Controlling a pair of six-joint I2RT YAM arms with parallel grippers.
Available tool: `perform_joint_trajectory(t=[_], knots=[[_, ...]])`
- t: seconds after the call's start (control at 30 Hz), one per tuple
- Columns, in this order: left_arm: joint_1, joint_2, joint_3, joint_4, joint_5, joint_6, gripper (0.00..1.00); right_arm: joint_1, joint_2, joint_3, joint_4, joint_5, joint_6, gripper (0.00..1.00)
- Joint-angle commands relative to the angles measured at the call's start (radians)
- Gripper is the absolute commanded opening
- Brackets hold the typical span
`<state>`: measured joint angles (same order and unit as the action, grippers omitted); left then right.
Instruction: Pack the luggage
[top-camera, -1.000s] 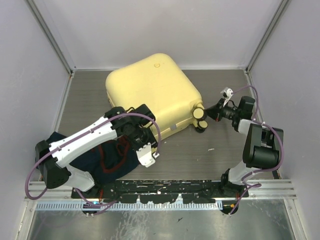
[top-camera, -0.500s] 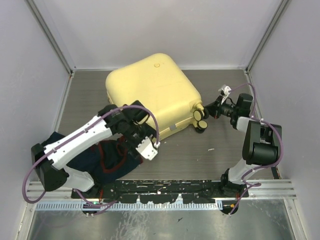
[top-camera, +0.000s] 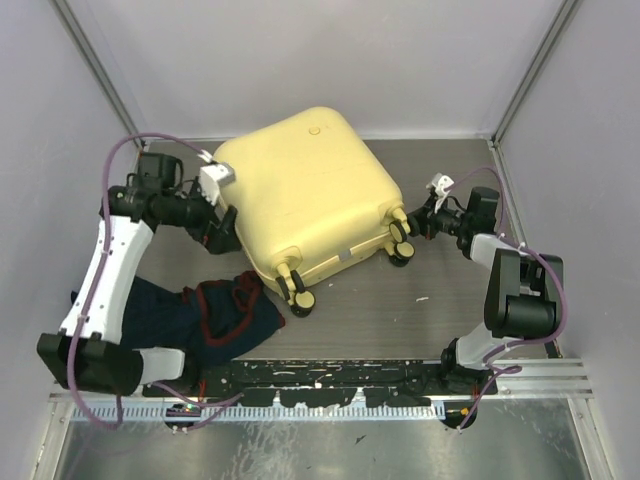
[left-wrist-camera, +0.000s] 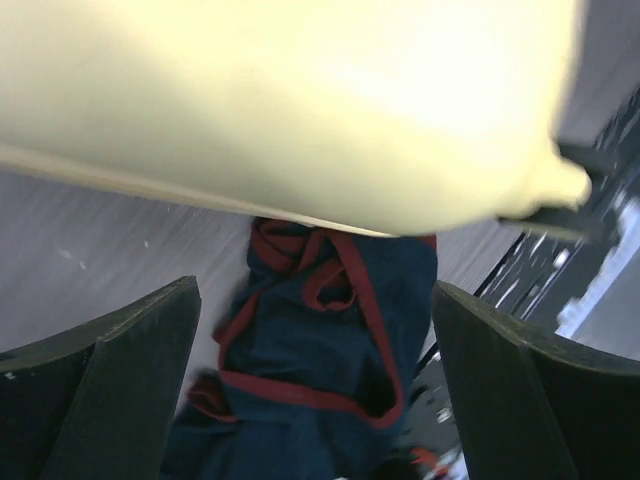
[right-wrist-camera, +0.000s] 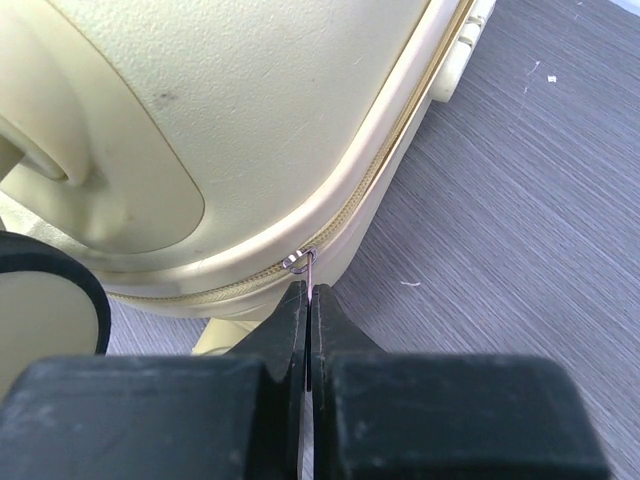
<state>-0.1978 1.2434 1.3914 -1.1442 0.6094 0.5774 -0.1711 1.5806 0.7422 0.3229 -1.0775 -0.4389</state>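
Note:
The luggage (top-camera: 305, 190) is a pale yellow hard-shell suitcase lying shut in the middle of the table, with black wheels (top-camera: 298, 298) at its near corner. A navy garment with red trim (top-camera: 215, 315) lies crumpled on the table to its front left. My left gripper (top-camera: 220, 230) hovers by the suitcase's left side. In the left wrist view it (left-wrist-camera: 315, 290) is open and empty, with the garment (left-wrist-camera: 320, 340) below and the shell (left-wrist-camera: 300, 90) above. My right gripper (top-camera: 412, 222) sits at the right corner, shut (right-wrist-camera: 308, 290) on the zipper pull (right-wrist-camera: 311, 274) at the slider (right-wrist-camera: 299, 262).
Grey walls close in the table (top-camera: 430, 300) at the left, back and right. A black rail (top-camera: 320, 375) with the arm bases runs along the near edge. A second pair of wheels (top-camera: 400, 245) sticks out beside the right gripper.
My left arm has swung from the suitcase's near corner round to its left side, and its jaws have opened wide. The right gripper has crept slightly left, still shut.

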Motion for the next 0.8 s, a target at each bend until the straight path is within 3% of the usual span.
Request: perform_joint_trajectory(t=[0.0, 0.13, 0.33, 0.53, 0.77], knots=[[0.223, 0.1, 0.025, 0.126, 0.174, -0.44, 0.98, 0.044, -0.052, -0.011, 0.007, -0.021, -0.047, 0.01], [0.371, 0.187, -0.016, 0.237, 0.312, -0.65, 0.96, 0.061, -0.067, -0.031, 0.001, -0.018, -0.047, 0.0], [0.371, 0.264, -0.083, 0.541, 0.392, -0.855, 0.99, 0.082, -0.101, -0.069, -0.001, -0.01, -0.039, 0.01], [0.293, 0.436, 0.027, 0.597, 0.401, -0.857, 0.91, 0.102, -0.145, -0.1, 0.02, 0.007, 0.007, 0.01], [0.21, 0.704, 0.312, 0.6, 0.326, -0.796, 0.66, 0.164, -0.211, -0.174, 0.08, 0.057, 0.104, 0.01]])
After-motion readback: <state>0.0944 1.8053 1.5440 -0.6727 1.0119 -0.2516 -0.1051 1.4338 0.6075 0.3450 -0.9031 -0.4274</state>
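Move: Right of the left hand lies the suitcase, its middle roughly 23 cm right, 15 cm ahead and 13 cm lower. Its near-left wheels are about 18 cm right and 3 cm back, while the navy sweater's middle is level with the hand, some 10 cm left and 24 cm below. From the right hand, which already holds the zip pull, the suitcase's middle lies about 25 cm left and 3 cm ahead, with the near-right wheels about 4 cm left and 5 cm back. Swinging up the suitcase's left side, the left hand goes some 16 cm forward in all, first also about 6 cm left and slightly down, then back right against the case's far-left upper part. It rolls strongly, fingers flattening out to point more rightward, and they close partway against the shell. The right hand keeps its pinch on the zip pull at the right corner and eases about 2 cm back. ##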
